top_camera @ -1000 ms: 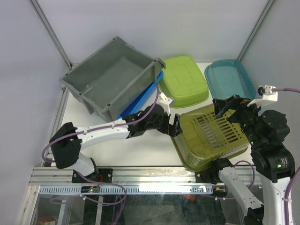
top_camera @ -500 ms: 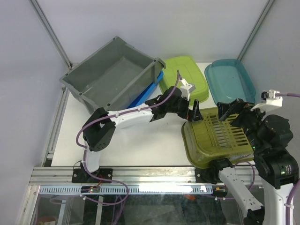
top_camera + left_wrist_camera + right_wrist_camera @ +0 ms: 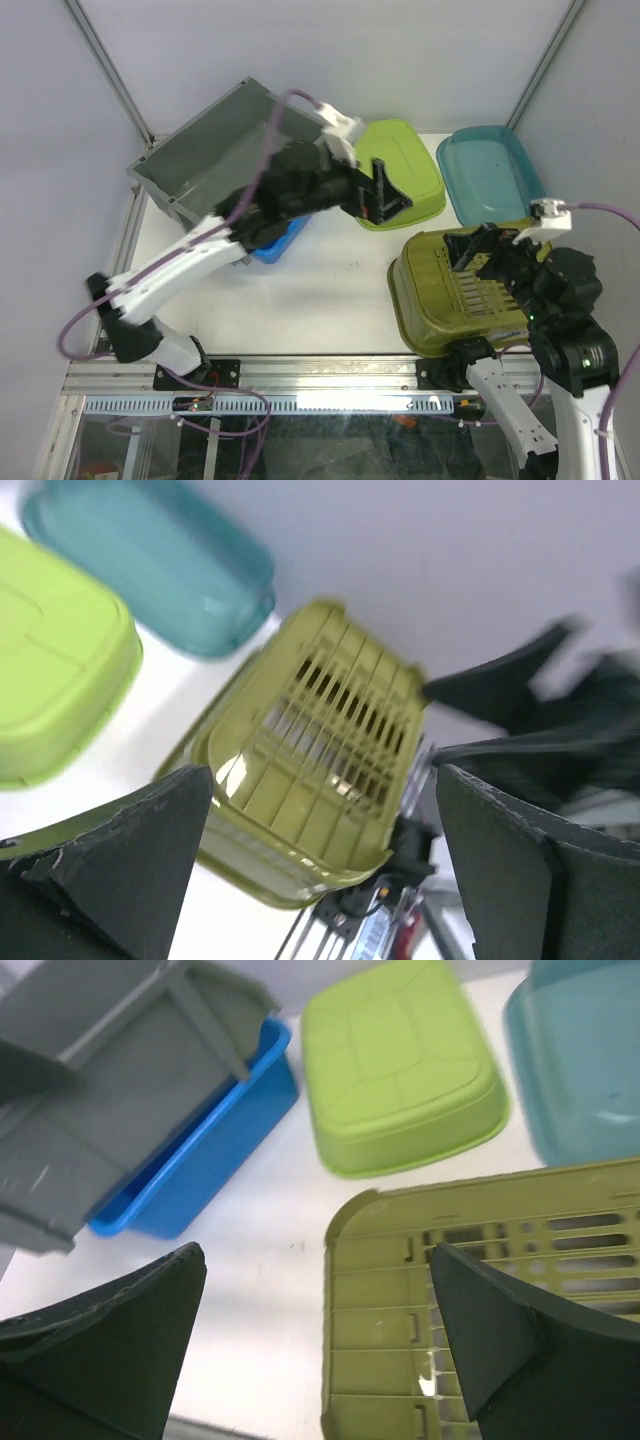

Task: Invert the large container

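Note:
The large container is a grey crate at the back left, open side up and tilted, its low edge resting on a blue tub. The right wrist view shows the container at upper left. My left gripper hangs open and empty in the air to the right of the crate, in front of the lime tub. In its own view the left gripper frames only distant things. My right gripper is open and empty above the olive basket.
The olive slotted basket lies bottom up at the front right. An upside-down lime tub and a teal tub sit along the back. The blue tub is wedged under the crate. Grey walls close both sides.
My left arm has let go of the olive basket and swung up and back toward the grey crate. The basket has settled flat, bottom up. The right gripper has shifted slightly over it.

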`<act>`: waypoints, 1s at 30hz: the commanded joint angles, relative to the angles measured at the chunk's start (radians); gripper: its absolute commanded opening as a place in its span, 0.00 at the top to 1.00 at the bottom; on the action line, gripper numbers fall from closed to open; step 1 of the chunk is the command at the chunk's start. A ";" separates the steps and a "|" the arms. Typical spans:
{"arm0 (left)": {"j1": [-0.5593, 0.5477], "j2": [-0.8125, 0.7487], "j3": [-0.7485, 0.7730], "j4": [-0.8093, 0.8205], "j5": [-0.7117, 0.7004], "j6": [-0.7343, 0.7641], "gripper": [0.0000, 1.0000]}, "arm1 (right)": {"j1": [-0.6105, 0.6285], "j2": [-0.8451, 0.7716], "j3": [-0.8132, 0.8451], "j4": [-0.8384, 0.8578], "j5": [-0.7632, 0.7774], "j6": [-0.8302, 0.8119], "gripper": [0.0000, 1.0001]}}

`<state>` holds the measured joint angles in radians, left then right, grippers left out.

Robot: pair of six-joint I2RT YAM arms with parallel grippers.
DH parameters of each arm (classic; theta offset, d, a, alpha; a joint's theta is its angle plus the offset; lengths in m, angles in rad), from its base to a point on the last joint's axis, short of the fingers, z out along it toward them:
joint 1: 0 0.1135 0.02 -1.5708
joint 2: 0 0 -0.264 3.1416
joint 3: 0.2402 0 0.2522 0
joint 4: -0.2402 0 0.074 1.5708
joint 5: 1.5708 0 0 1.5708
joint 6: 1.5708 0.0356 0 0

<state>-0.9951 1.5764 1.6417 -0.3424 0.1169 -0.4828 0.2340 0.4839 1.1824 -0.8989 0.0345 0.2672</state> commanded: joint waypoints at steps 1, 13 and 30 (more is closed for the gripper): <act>-0.005 -0.269 0.119 -0.198 -0.201 -0.009 0.01 | -0.001 0.117 -0.065 0.105 -0.328 0.055 0.01; -0.005 -0.376 0.258 -0.624 -0.587 0.043 0.01 | 0.671 0.529 -0.117 0.187 0.031 0.204 0.00; -0.005 -0.268 0.255 -0.707 -0.656 0.110 0.01 | 0.582 0.619 -0.120 -0.013 0.351 0.244 0.00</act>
<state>-0.9951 1.3071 1.8862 -1.0512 -0.5014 -0.4187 0.8192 1.1179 1.0367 -0.9257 0.3580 0.4973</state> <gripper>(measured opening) 0.991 0.994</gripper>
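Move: The olive basket, slots up, is centred about 6 cm to the right of my right hand, 1 cm ahead and some 27 cm below; the green tub is roughly 31 cm ahead and 10 cm left. From my left hand the large grey container lies about 19 cm ahead and 27 cm left, some 24 cm below, with the blue tub 19 cm ahead and 15 cm left, and the green tub 25 cm ahead and 10 cm right. I drop my open right hand about 19 cm, swinging it some 20 cm left past the basket's near-left side and then 9 cm back right to its left wall, fingers tipping down nearly 40 degrees. Meanwhile my open left hand draws away from the basket, about 20 cm left towards the grey container, rising steeply before sinking most of the way back, and turns counter-clockwise some 30 degrees. ##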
